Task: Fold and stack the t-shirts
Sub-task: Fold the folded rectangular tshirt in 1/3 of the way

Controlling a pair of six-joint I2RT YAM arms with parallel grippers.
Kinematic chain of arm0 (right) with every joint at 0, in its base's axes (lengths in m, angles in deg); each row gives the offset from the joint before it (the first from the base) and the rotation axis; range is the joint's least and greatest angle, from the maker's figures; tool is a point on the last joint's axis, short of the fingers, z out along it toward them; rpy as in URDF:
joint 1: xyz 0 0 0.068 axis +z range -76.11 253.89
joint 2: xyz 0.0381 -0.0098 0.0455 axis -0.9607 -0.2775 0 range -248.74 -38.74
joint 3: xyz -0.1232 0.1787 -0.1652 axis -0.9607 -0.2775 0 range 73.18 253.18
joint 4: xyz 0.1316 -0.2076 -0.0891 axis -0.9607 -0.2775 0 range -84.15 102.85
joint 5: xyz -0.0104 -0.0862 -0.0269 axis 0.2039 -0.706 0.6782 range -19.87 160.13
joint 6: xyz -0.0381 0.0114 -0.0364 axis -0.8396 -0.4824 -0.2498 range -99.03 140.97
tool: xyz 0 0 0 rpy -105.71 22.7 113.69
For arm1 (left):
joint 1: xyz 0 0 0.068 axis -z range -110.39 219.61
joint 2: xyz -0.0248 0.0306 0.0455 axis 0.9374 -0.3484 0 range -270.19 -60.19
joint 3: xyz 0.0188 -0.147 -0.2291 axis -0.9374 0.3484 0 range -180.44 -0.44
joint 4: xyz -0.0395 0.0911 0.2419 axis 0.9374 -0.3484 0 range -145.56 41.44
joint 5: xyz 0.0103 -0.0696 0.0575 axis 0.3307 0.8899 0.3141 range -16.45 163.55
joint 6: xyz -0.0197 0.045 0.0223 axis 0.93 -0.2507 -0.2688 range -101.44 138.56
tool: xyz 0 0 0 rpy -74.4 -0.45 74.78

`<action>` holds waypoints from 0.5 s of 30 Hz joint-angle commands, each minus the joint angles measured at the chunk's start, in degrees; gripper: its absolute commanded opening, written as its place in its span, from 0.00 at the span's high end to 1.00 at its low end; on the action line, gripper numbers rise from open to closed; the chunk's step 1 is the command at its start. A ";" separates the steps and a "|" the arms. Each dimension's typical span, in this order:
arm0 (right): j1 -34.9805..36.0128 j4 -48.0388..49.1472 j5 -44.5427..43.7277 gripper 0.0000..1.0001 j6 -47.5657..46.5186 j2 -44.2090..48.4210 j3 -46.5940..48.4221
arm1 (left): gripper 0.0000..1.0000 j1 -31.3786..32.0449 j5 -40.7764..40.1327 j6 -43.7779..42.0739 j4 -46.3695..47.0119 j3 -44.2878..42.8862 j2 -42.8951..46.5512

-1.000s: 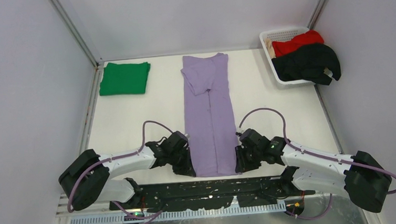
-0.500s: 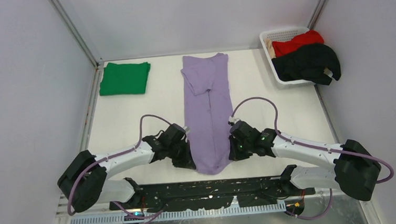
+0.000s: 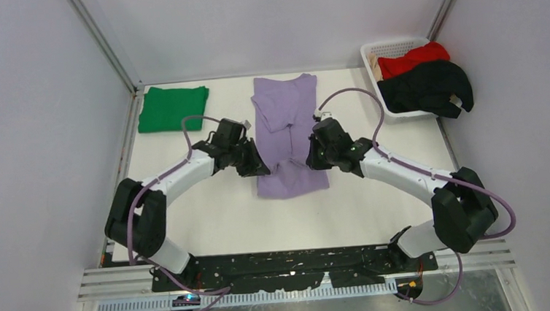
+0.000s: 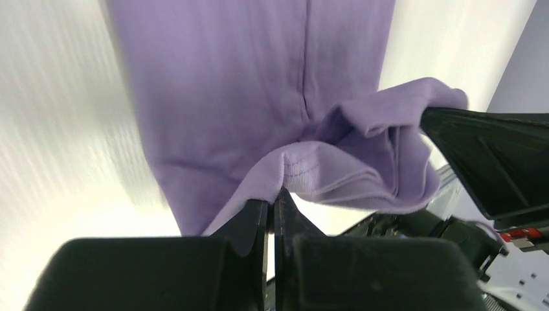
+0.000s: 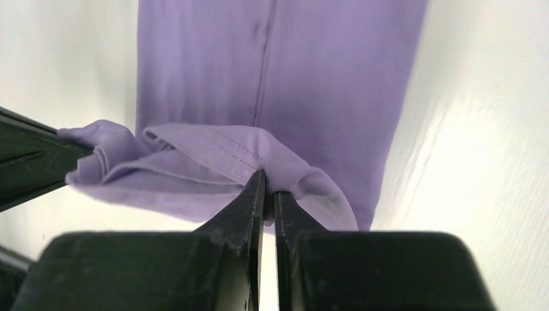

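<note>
A lavender t-shirt lies as a long narrow strip down the middle of the table, its near end lifted and doubled back over itself. My left gripper is shut on the left corner of that raised hem. My right gripper is shut on the right corner. Both hold the hem above the strip's middle, and the cloth sags between them. A folded green t-shirt rests at the far left. Red and black t-shirts fill the basket.
The white lattice basket stands at the far right corner, the black shirt spilling over its near rim. Grey walls close in the table on three sides. Bare white table surface shows on both sides of the lavender strip.
Both grippers have carried the lavender shirt's near hem away from the table's front edge toward the far end, folding the strip over itself. The right gripper closed on its corner as this began.
</note>
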 commanded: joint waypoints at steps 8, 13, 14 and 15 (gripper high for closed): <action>-10.00 3.78 -0.98 0.94 -7.96 -11.34 14.19 | 1.00 -7.52 3.74 -4.87 -2.37 -18.10 -14.07; -12.82 5.67 0.24 0.93 -8.50 -15.54 17.24 | 1.00 -8.37 2.71 -6.64 -4.91 -25.00 -19.81; -13.07 5.85 0.66 0.93 -8.60 -16.59 18.02 | 1.00 -8.64 2.69 -6.65 -5.05 -26.03 -21.08; -13.50 6.32 1.22 0.93 -8.69 -17.15 18.42 | 1.00 -8.92 2.73 -6.64 -5.19 -26.95 -22.06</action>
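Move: Both hands already pinch the purple t-shirt's lifted hem, about 9 cm above the table. It is to land some 22 cm ahead of the left hand, and for the right hand some 22 cm ahead and 3 cm to its right. The sleeve flap lies beyond, about 33 cm ahead of the left hand and 4 cm to its right; the shirt's near edge is some 4 cm behind that hand and 7 cm right. The green folded shirt is roughly 35 cm ahead and 28 cm left of it. Both arms carry the pinched hem forward side by side, about 11 cm at a nearly level height, over the lying shirt towards the sleeve flap, slowing a little towards the end. The left hand goes practically straight ahead while the right also veers some 3.5 cm to its right and turns slightly clockwise, widening the span between the two grips, and both grippers stay shut on the cloth. ##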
